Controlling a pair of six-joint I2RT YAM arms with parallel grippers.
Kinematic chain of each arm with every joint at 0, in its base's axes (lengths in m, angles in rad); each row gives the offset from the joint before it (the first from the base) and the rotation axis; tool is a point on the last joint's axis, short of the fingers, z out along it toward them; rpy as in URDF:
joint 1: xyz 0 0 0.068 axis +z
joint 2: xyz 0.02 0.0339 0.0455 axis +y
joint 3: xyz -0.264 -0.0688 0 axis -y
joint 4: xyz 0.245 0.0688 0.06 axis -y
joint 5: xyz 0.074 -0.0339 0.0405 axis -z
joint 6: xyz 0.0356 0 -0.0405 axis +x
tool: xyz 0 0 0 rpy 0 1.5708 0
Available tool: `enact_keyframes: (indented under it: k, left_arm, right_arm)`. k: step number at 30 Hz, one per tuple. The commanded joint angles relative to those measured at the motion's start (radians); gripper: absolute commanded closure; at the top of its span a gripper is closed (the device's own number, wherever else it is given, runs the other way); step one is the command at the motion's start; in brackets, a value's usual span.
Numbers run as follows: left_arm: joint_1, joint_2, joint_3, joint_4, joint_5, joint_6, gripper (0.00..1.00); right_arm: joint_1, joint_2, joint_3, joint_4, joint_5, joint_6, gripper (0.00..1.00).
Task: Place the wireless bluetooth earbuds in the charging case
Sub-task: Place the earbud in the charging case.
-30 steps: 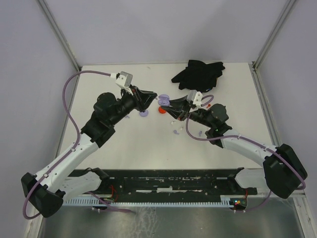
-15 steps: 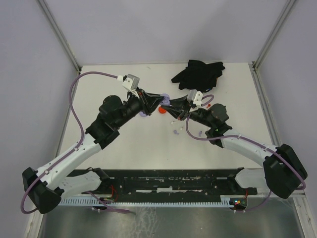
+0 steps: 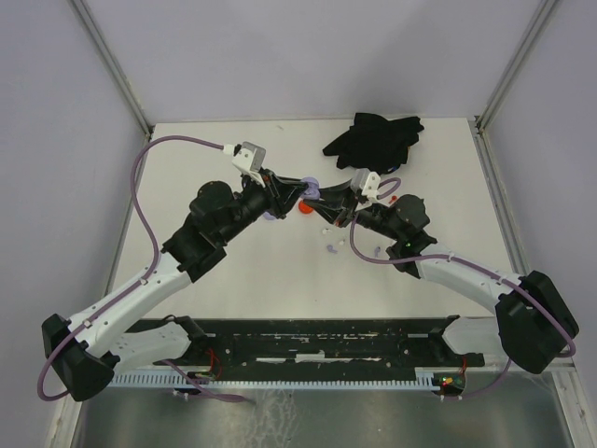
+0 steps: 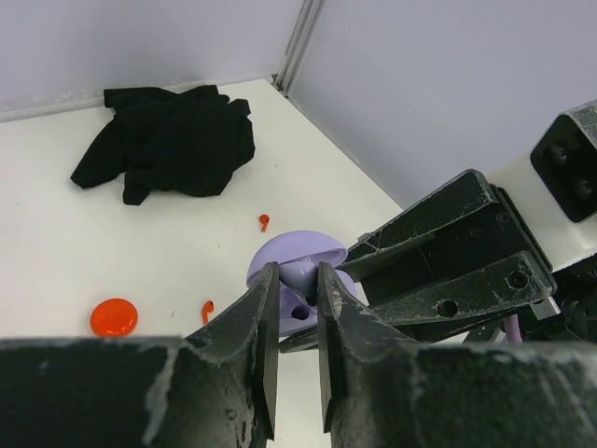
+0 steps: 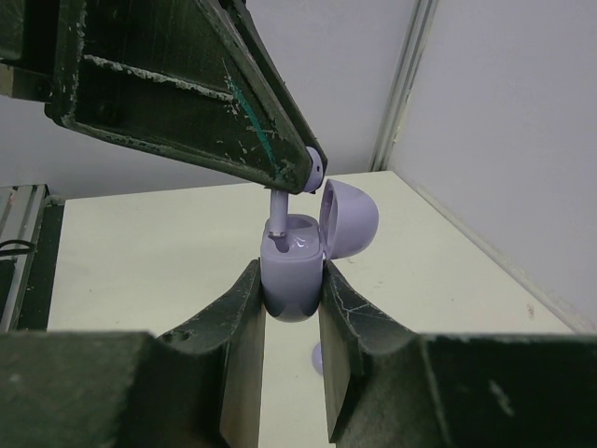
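Note:
My right gripper (image 5: 290, 269) is shut on the lavender charging case (image 5: 292, 273), held upright above the table with its lid (image 5: 350, 217) swung open. My left gripper (image 4: 298, 273) is shut on a lavender earbud (image 4: 304, 269). The earbud's stem (image 5: 278, 213) points down, with its tip at the case's near slot. In the top view the two grippers (image 3: 300, 190) (image 3: 325, 203) meet tip to tip at mid-table over the case (image 3: 312, 190). Two small red earbuds (image 4: 264, 221) (image 4: 206, 308) lie on the table.
A crumpled black cloth (image 3: 373, 138) lies at the back right. A red disc (image 3: 304, 207) and a lavender disc (image 3: 270, 215) rest on the white table under the grippers. Small white and lavender pieces (image 3: 333, 247) lie nearer the front.
The left gripper has carried the lavender earbud rightward until it meets the case. The right arm and the case have stayed still.

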Motion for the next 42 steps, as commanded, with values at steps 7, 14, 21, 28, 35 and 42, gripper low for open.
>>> enact_keyframes:
  k: [7, 14, 21, 28, 35, 42]
  left_arm:
    - [0.000, -0.017, 0.048, -0.013, -0.056, 0.067, 0.89]
    - [0.001, -0.011, 0.047, -0.025, -0.033, 0.071, 0.89]
    - [-0.001, 0.015, 0.047, -0.058, -0.002, 0.075, 0.88]
    - [-0.008, 0.035, 0.057, -0.098, 0.006, 0.083, 0.78]
    - [-0.011, 0.027, 0.082, -0.124, -0.018, 0.058, 0.54]
    - [-0.009, 0.021, 0.129, -0.180, -0.094, -0.009, 0.44]
  right_arm:
    - [0.002, 0.005, 0.036, 0.062, 0.001, -0.006, 0.98]
    - [0.002, 0.008, 0.037, 0.064, -0.002, -0.003, 0.98]
    - [0.003, 0.009, 0.040, 0.066, -0.002, -0.001, 0.98]
    - [0.003, 0.007, 0.039, 0.062, -0.001, -0.002, 0.98]
    - [0.003, 0.005, 0.036, 0.051, 0.007, -0.006, 0.98]
    - [0.002, 0.002, 0.025, 0.026, 0.025, -0.020, 0.98]
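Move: The left hand holds the earbud stem-down over the open charging case, whose middle is about 2 cm ahead, 3 cm right and 3 cm below. The red disc lies on the table some 9 cm ahead, 1 cm right and 20 below; at that height, the purple disc is 7 cm ahead and 7 left, and a small orange piece 4 cm ahead and 10 right. The right fingertips hold the case, its middle about 1 cm to their left. The left hand shifts slightly forward and left to line up, then sinks about 2 cm towards the case, bringing the pinched earbud's stem down into the socket while rolling some 5 degrees so its left side rises. At the bottom its fingers open to about twice their gap and let go of the earbud, the hand easing up a few millimetres, while the right hand keeps its grip on the case underneath and gives only about half a centimetre downward. ##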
